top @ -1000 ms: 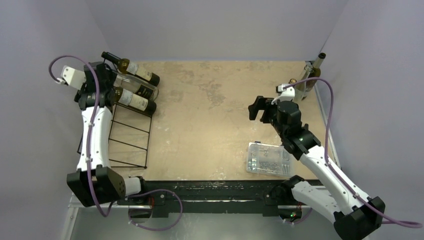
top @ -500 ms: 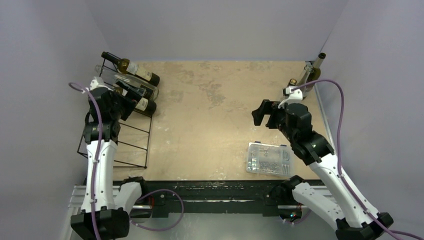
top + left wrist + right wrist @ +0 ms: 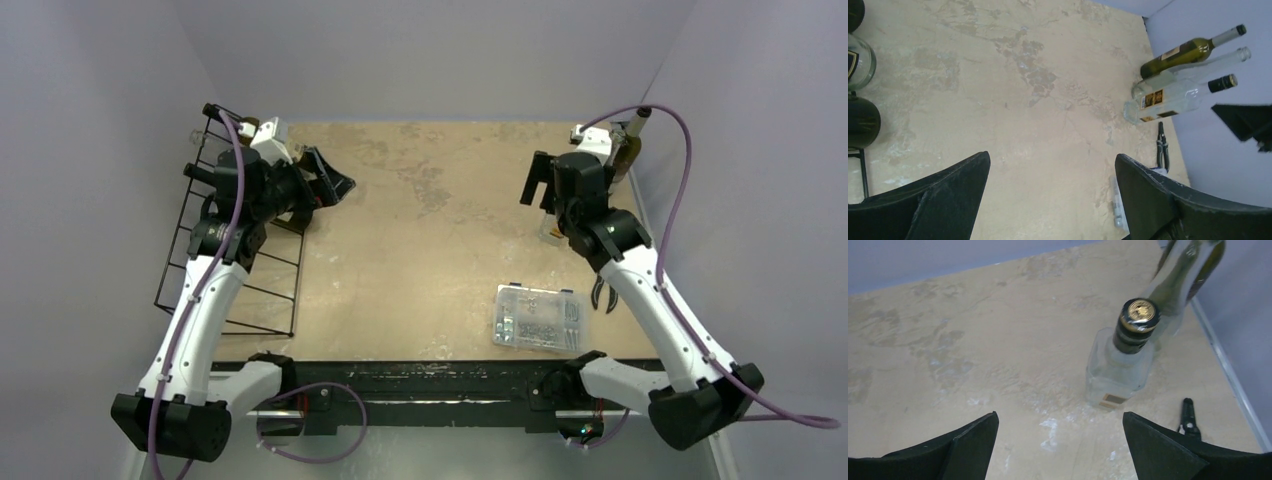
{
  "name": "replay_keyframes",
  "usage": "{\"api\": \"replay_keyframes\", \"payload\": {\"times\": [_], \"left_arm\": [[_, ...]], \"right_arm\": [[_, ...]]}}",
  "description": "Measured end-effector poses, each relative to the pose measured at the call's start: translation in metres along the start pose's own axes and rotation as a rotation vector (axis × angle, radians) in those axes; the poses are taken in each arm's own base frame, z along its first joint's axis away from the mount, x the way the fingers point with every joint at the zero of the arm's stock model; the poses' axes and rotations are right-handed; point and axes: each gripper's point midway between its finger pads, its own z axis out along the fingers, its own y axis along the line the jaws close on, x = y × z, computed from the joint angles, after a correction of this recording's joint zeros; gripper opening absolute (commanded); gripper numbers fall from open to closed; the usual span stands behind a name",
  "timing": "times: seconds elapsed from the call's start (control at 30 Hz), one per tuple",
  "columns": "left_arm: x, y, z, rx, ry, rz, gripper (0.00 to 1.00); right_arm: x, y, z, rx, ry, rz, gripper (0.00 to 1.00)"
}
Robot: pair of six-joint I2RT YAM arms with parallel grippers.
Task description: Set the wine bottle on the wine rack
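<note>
The black wire wine rack (image 3: pixel 230 275) stands at the table's left edge, with bottles lying in its far cells: dark and clear bottle bases (image 3: pixel 859 122) show at the left of the left wrist view. My left gripper (image 3: pixel 335 180) (image 3: pixel 1052 157) is open and empty beside the rack, facing the table's middle. In the far right corner stand a clear square bottle with a black-and-gold cap (image 3: pixel 1120 365) (image 3: pixel 1173 97), a tall clear bottle (image 3: pixel 1198 70) and a green wine bottle (image 3: pixel 630 140) (image 3: pixel 1188 50). My right gripper (image 3: pixel 535 190) (image 3: pixel 1060 415) hovers open just short of the square bottle.
A clear plastic box (image 3: pixel 538 317) of small parts lies near the front right. Black pliers (image 3: pixel 603 293) (image 3: pixel 1189 417) lie between it and the bottles. The side walls stand close to the rack and to the corner bottles.
My left arm has swung off the rack's bottles, its gripper now facing the table's middle. My right arm has moved toward the far right corner, closer to the standing bottles.
</note>
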Motion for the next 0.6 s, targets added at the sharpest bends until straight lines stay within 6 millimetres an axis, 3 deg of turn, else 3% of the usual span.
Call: {"api": "replay_keyframes", "payload": {"times": [0.23, 0.43, 0.6], "left_arm": [[0.017, 0.004, -0.003, 0.010, 0.000, 0.110, 0.94], [0.036, 0.011, 0.001, 0.009, 0.042, 0.081, 0.94], [0.036, 0.004, -0.004, 0.033, 0.029, 0.079, 0.94]], "right_arm": [[-0.016, -0.060, 0.050, 0.229, 0.047, 0.055, 0.99], [-0.024, -0.060, 0.062, 0.246, 0.050, 0.064, 0.97], [-0.028, -0.066, 0.066, 0.295, 0.036, 0.061, 0.96]]}}
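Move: The black-capped clear bottle standing on the table is about 8 cm ahead of the right hand and 7 cm to its right, its middle some 13 cm below. The open clear bottle stands some 6 cm farther out than that bottle and 6 cm farther right. The pruners lie flat about 4 cm back and 20 cm right of the hand. From the left hand, the black-capped bottle is roughly 62 cm right, 7 cm ahead and 16 cm lower. Rightward by about 8 cm and forward 6 cm, the right hand sweeps in to the black-capped bottle, almost level, turning some 15 degrees clockwise and slowing late. Its wide-open fingers come up around or just short of the cap, with no touch to be seen. The left hand, empty and open beside the rack, sinks about 3 cm and draws back 2 cm. ##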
